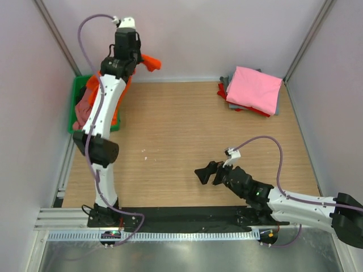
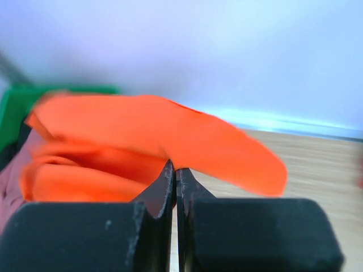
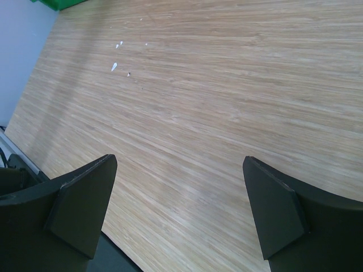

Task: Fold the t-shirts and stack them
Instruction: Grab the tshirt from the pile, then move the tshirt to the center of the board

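Note:
My left gripper [image 2: 174,167] is shut on a bright orange t-shirt [image 2: 170,136] and holds it high above the green bin; in the top view the gripper [image 1: 138,63] is at the back left with orange cloth [image 1: 151,62] sticking out to its right. More orange cloth and a dusty-pink shirt [image 1: 84,105] hang into the bin. A folded stack with a pink t-shirt [image 1: 254,88] on top, over grey and red ones, lies at the back right. My right gripper [image 1: 205,173] is open and empty low over the bare wood, also in its wrist view [image 3: 178,209].
A green plastic bin [image 1: 76,90] stands at the back left against the wall. White walls close the back and sides. A black strip runs along the table's near edge [image 1: 187,214]. A few small white specks [image 3: 115,65] lie on the wood.

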### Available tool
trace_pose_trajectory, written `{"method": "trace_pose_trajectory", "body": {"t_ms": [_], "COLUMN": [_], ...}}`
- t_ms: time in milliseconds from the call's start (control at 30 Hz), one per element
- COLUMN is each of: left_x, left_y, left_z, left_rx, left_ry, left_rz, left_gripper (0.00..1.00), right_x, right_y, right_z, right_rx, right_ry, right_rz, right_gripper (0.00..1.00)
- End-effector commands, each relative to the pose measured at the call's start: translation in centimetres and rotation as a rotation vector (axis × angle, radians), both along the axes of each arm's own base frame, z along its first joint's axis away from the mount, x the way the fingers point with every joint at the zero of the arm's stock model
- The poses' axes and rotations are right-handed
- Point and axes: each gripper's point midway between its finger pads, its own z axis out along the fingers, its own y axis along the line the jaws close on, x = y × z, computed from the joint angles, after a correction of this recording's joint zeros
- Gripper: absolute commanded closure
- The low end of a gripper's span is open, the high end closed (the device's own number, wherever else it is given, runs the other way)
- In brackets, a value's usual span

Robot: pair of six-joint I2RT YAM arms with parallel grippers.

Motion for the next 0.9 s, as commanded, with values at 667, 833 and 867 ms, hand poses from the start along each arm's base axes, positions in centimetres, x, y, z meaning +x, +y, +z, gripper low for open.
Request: {"method": "trace_pose_trajectory", "body": {"t_ms": [667, 833, 867], "left_x": [-32.7, -34.9, -35.4], "left_y": [-6.0, -4.9, -4.5], "left_z": [-11.8, -12.0, -12.6], "left_rx": [-0.179, -0.210, -0.203], "left_ry": [0.480, 0.428, 0.442], "left_rz": [-0.330, -0.335, -0.326], "left_gripper": [0.00, 0.00, 0.00], "right_x": [-1.2, -0.9, -0.8], "right_y": [-10.6, -6.5, -5.6], "right_z": [13.5, 9.9, 9.0], "right_rx": [0.023, -0.069, -0.084], "right_ry": [-0.037, 0.069, 0.089], "right_rz": [-0.278, -0.186, -0.167], "right_gripper": [0.00, 0.00, 0.00]}}
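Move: The left hand already pinches the orange t-shirt, its tail trailing over the green bin. The bare table middle it is taken to lies about 21 cm back, 18 cm right and 32 cm below this hand. The bin is some 8 cm back, 17 cm left and 28 cm below; the folded stack is level ahead, roughly 55 cm right and 29 cm below. From the right hand, the table middle is about 19 cm ahead, 13 cm left and 9 cm below. The left hand whips back some 35 cm, up then down, releasing the orange t-shirt; the right rises. ##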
